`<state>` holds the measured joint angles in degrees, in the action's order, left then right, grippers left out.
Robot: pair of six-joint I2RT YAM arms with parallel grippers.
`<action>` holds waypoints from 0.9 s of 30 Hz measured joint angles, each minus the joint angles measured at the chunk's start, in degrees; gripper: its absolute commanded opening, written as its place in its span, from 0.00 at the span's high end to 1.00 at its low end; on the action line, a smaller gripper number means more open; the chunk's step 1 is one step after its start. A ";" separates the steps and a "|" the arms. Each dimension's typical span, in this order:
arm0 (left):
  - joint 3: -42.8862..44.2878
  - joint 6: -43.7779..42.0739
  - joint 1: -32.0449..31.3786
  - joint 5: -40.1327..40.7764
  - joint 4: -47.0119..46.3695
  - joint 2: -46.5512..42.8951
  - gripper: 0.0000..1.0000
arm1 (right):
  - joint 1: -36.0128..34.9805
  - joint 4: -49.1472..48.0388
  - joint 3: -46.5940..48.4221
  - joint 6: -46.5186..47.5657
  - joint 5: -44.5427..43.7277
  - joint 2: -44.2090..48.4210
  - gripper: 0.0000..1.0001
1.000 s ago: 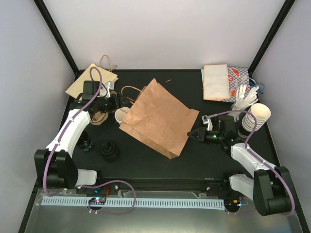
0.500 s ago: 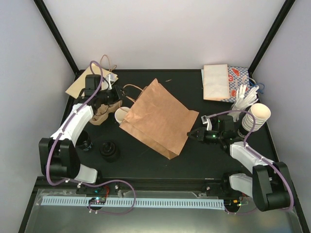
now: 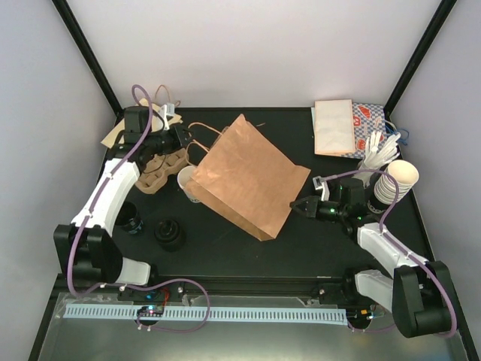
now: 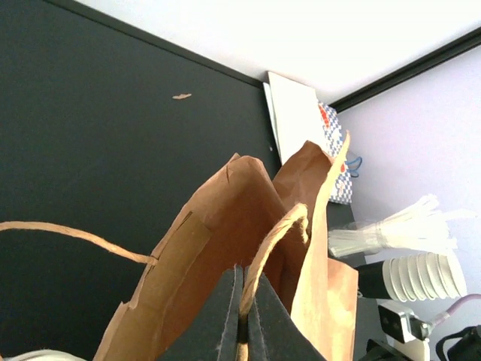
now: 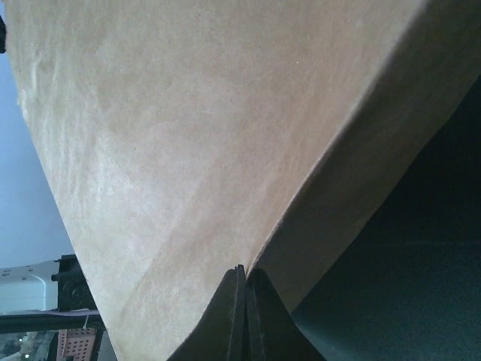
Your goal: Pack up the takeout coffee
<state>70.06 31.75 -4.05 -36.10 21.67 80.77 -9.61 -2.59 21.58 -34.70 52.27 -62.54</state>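
The takeout coffee (image 3: 186,181), a small white cup, sits at the mouth of the brown paper bag (image 3: 249,179), partly hidden by the bag's edge. My left gripper (image 3: 186,141) is shut on the bag's twine handle (image 4: 275,239), which runs between the fingers (image 4: 244,320) and holds the mouth (image 4: 225,241) raised. My right gripper (image 3: 299,207) is shut on the bag's bottom fold (image 5: 244,274), with the brown paper (image 5: 188,135) filling that view.
A brown cup carrier (image 3: 154,170) lies left of the cup. Two black lids (image 3: 169,233) (image 3: 132,219) rest near the left arm. Flat paper bags (image 3: 114,136) lie back left. At the right stand stacked cups (image 3: 394,182), plastic-wrapped items (image 3: 380,150) and napkins (image 3: 334,126).
My left gripper moved back, closed on the twine handle and lifted the bag's mouth end. The right gripper kept its hold on the bottom fold.
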 measured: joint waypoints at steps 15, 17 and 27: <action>1.16 0.04 0.17 -0.79 4.04 -9.88 0.98 | -0.20 -3.39 -0.20 -0.31 -0.92 0.74 0.95; 1.57 0.20 0.17 -1.64 4.26 -10.25 0.99 | -0.26 -3.65 -0.20 -0.28 -1.01 0.74 0.90; 9.14 0.00 -8.55 -0.96 3.32 -11.89 0.99 | 0.04 0.79 1.62 0.02 -4.31 -1.84 0.64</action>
<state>79.20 31.75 -12.60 -37.06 24.99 68.88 -9.56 -1.80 23.20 -34.68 47.97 -64.38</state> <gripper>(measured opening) 0.018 0.315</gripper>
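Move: The left hand already pinches one handle of the paper bag, whose middle lies about 16 cm to its right, 11 cm back and 11 cm below. The white cup stands some 12 cm back, 2 cm left and 22 cm below that hand, and the cup carrier 8 cm back, 12 cm left and 24 cm below. From the right hand, shut on the bag's lower edge, the bag's middle is about 12 cm left, 8 cm ahead and 4 cm up. Left hand lifts the pinched handle some 14 cm, drawing back then right, as right fingers open off the bag. ##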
